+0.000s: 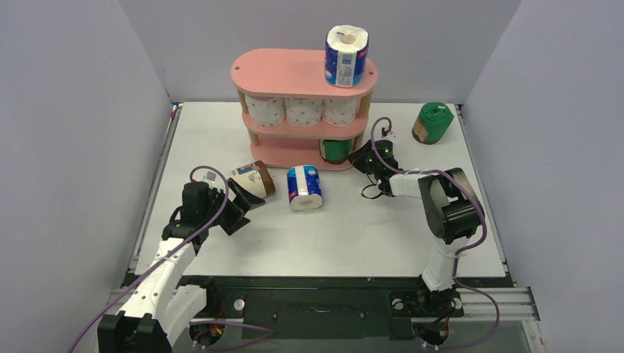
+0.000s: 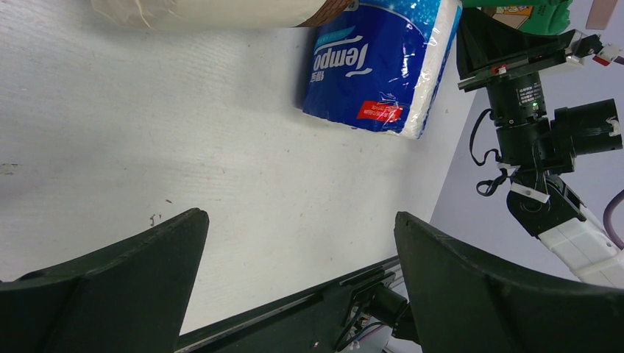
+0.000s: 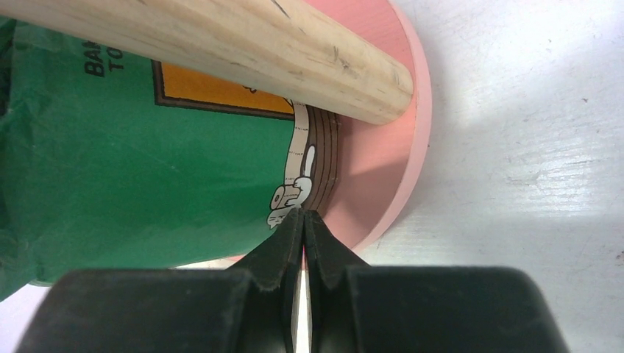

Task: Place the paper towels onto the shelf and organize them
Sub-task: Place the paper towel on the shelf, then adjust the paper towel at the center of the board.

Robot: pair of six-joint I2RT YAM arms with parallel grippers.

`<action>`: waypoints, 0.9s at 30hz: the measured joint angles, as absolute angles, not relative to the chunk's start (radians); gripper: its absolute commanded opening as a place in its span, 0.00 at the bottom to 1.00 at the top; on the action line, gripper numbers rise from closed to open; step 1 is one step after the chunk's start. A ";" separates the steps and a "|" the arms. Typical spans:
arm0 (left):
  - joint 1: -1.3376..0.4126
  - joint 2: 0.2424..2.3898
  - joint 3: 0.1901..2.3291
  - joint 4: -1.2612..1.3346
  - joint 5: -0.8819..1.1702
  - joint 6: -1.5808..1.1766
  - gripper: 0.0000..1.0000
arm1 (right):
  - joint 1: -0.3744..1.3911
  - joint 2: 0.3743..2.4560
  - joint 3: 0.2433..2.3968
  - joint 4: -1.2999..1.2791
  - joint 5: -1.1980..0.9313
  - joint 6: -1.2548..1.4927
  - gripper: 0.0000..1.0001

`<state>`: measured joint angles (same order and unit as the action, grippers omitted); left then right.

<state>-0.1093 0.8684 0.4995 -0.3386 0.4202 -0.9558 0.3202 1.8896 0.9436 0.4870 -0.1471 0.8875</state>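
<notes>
The pink shelf [image 1: 283,73] holds three white dotted paper towels [image 1: 303,111] on its middle tier. A blue-and-white roll [image 1: 346,55] stands on top and a green roll [image 1: 336,150] sits on the bottom tier. My right gripper [image 1: 362,158] is shut and empty. Its tips [image 3: 304,215] touch that green roll [image 3: 147,162] below a wooden post [image 3: 221,44]. On the table lie a brown-beige roll [image 1: 252,179] and a blue roll [image 1: 305,187]. My left gripper [image 1: 243,208] stands open beside the brown-beige roll, holding nothing [image 2: 302,220], with the blue roll [image 2: 383,66] ahead.
Another green roll [image 1: 432,122] stands upright at the table's far right corner. Grey walls close in the table on three sides. The right arm [image 2: 537,125] shows past the blue roll in the left wrist view.
</notes>
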 measured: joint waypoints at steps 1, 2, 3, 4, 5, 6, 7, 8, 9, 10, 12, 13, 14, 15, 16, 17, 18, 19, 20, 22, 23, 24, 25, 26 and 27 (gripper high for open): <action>-0.109 0.868 0.500 -0.339 0.420 -0.955 0.98 | 0.320 1.888 0.941 0.487 -0.147 0.888 0.04; -0.109 0.868 0.500 -0.339 0.420 -0.955 0.98 | 0.320 1.885 0.936 0.487 -0.147 0.888 0.07; -0.109 0.868 0.500 -0.339 0.420 -0.955 0.98 | 0.320 1.877 0.928 0.487 -0.147 0.888 0.10; -0.109 0.868 0.500 -0.339 0.420 -0.955 0.98 | 0.320 1.867 0.918 0.486 -0.147 0.887 0.11; -0.109 0.868 0.500 -0.339 0.420 -0.955 0.98 | 0.319 1.855 0.908 0.484 -0.147 0.888 0.16; -0.109 0.868 0.500 -0.339 0.420 -0.955 0.98 | 0.319 1.837 0.895 0.482 -0.147 0.886 0.19; -0.109 0.868 0.500 -0.339 0.420 -0.955 0.98 | 0.319 1.816 0.883 0.476 -0.147 0.886 0.23; -0.109 0.868 0.500 -0.339 0.420 -0.955 0.98 | 0.319 1.793 0.873 0.468 -0.147 0.884 0.25; -0.109 0.868 0.500 -0.339 0.420 -0.954 0.98 | 0.315 1.766 0.864 0.460 -0.147 0.882 0.29; -0.109 0.868 0.500 -0.339 0.420 -0.954 0.98 | 0.315 1.744 0.856 0.456 -0.147 0.881 0.31; -0.109 0.868 0.500 -0.339 0.420 -0.955 0.98 | 0.314 1.675 0.826 0.441 -0.145 0.876 0.35; -0.109 0.868 0.500 -0.339 0.420 -0.955 0.98 | 0.314 1.646 0.812 0.433 -0.145 0.873 0.37; -0.109 0.867 0.500 -0.339 0.420 -0.954 0.98 | 0.314 1.603 0.795 0.420 -0.141 0.868 0.38; -0.109 0.867 0.500 -0.339 0.420 -0.951 0.98 | 0.314 1.570 0.783 0.406 -0.138 0.863 0.40; -0.110 0.866 0.500 -0.339 0.420 -0.945 0.98 | 0.314 1.531 0.770 0.391 -0.134 0.855 0.40; -0.110 0.865 0.500 -0.339 0.420 -0.939 0.98 | 0.315 1.493 0.757 0.372 -0.128 0.846 0.42; -0.110 0.865 0.500 -0.339 0.420 -0.932 0.98 | 0.317 1.456 0.744 0.351 -0.121 0.837 0.43; -0.110 0.865 0.500 -0.339 0.420 -0.926 0.98 | 0.322 1.418 0.733 0.328 -0.112 0.825 0.45; -0.110 0.865 0.502 -0.341 0.419 -0.918 0.98 | 0.326 1.381 0.722 0.302 -0.099 0.816 0.47; -0.110 0.865 0.508 -0.346 0.418 -0.904 0.99 | 0.338 1.314 0.699 0.254 -0.065 0.800 0.52; -0.110 0.865 0.513 -0.349 0.416 -0.895 0.99 | 0.348 1.276 0.682 0.229 -0.046 0.792 0.53; -0.110 0.865 0.517 -0.351 0.414 -0.888 0.99 | 0.360 1.239 0.661 0.205 -0.027 0.784 0.56; -0.110 0.865 0.523 -0.356 0.406 -0.879 0.99 | 0.368 1.207 0.642 0.188 -0.012 0.778 0.57; -0.110 0.863 0.528 -0.360 0.397 -0.870 0.99 | 0.376 1.168 0.614 0.170 0.006 0.774 0.59; -0.110 0.860 0.533 -0.368 0.385 -0.860 0.98 | 0.383 1.126 0.581 0.154 0.021 0.772 0.60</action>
<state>-0.1104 0.8597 0.5327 -0.3676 0.3847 -0.8604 0.3832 1.1259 0.5812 0.1543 0.0208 0.7715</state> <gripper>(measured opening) 0.985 0.560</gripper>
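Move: The green roll on the bottom shelf is right at the right hand's shut fingertips, its middle about 4 cm ahead, 5 cm left and 1 cm up. From that hand the blue roll lies some 10 cm back, 13 cm left and 2 cm lower; the beige roll about 7 cm back, 27 cm left, 2 cm lower. From the left hand the green roll is roughly 25 cm ahead, 24 cm right and 5 cm lower. The right hand comes free of the green roll, backing off some 13 cm, rising about 8, fingers opening halfway. ##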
